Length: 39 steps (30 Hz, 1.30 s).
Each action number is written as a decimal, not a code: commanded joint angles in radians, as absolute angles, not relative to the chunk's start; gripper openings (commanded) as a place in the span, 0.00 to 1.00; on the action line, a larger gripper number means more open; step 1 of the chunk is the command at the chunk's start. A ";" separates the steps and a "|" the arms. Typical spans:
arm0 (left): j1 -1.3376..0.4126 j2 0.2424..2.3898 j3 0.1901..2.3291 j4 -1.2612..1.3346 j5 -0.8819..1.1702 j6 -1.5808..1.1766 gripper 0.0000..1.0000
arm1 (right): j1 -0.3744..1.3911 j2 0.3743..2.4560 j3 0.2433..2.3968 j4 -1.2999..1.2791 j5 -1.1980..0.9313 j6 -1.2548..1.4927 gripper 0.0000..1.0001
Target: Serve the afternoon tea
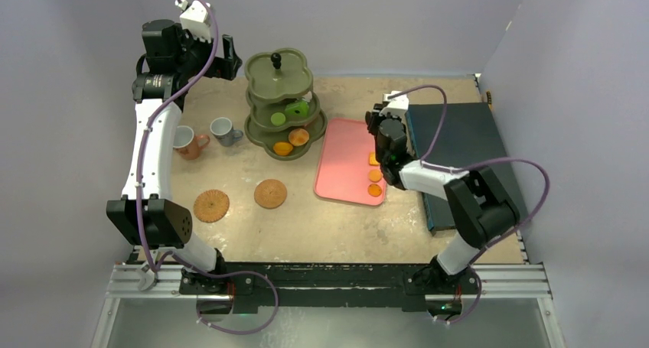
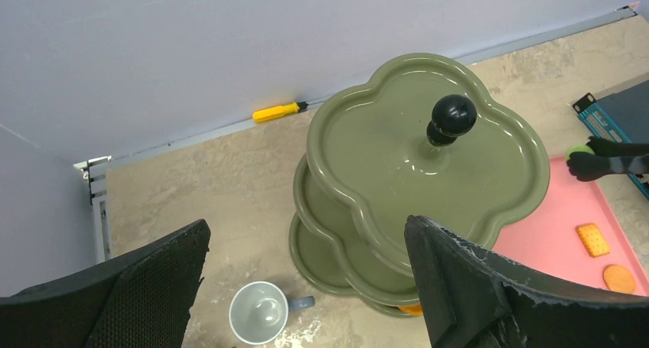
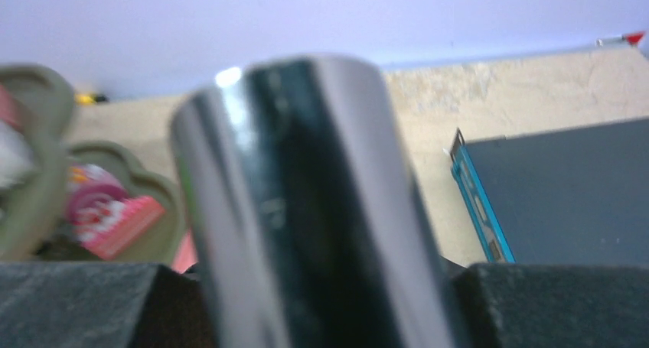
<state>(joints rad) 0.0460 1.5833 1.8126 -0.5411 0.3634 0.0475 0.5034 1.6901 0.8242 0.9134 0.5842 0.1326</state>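
The olive three-tier stand (image 1: 279, 95) holds green and orange pastries (image 1: 298, 137) on its lower tiers; its top tier (image 2: 383, 157) is bare. Several orange pastries (image 1: 375, 175) lie on the pink tray (image 1: 344, 164). My right gripper (image 3: 306, 268) is shut on the shiny handle of the tongs (image 3: 298, 195) over the tray's right side. The black tong tips (image 2: 604, 163) pinch a small green pastry (image 2: 579, 150). My left gripper (image 2: 306, 229) hangs open above the stand's back left. A terracotta cup (image 1: 187, 142) and a grey-blue cup (image 1: 223, 131) stand left of the stand. Two brown coasters (image 1: 211, 205) lie nearer.
A dark flat box (image 1: 459, 149) with a blue edge lies right of the tray. A yellow screwdriver (image 2: 277, 112) rests against the back wall. Walls close in the table at the back and sides.
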 commanded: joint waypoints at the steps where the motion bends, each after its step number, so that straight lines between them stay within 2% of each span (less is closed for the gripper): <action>1: 0.057 1.552 1.828 -0.520 0.365 0.056 0.99 | 0.551 1.542 0.899 0.886 0.540 0.107 0.25; 7: 0.058 1.543 1.826 -0.524 0.364 0.051 0.99 | 0.639 1.518 1.155 0.739 0.453 0.083 0.26; 13: 0.060 1.533 1.811 -0.526 0.362 0.053 0.99 | 0.702 1.629 1.452 0.587 0.346 0.085 0.26; 17: 0.066 1.523 1.805 -0.525 0.364 0.052 0.99 | 0.728 1.708 1.574 0.529 0.318 0.081 0.26; 32: 0.086 1.507 1.797 -0.529 0.383 0.057 0.99 | 0.763 1.785 1.622 0.517 0.314 0.080 0.27; 39: 0.091 1.505 1.798 -0.530 0.388 0.055 0.99 | 0.765 1.788 1.626 0.508 0.314 0.079 0.31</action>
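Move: The right hand already grips the tongs, with the round green slice clamped in their tips below it. The stand's top tier lies about 26 cm to its left, roughly level fore and aft and some 5 cm higher. The green cake on the middle tier is about 22 cm left, 1 cm back and 4 cm below; the square cracker is 7 cm back, 3 cm left and 18 cm below. From the left hand, the top tier is about 17 cm right, 2 cm ahead and 12 cm lower. Keeping the tongs pinched, with the green slice still in their tips, the right hand rises steeply some 26 cm while swinging left about 21 cm towards the stand, turning about 30 degrees counter-clockwise. It then sinks about 8 cm to bring the tips down beside the top tier's knob and holds there, grip unchanged. The left hand, empty and open, eases about 2 cm away, left, up and back. ##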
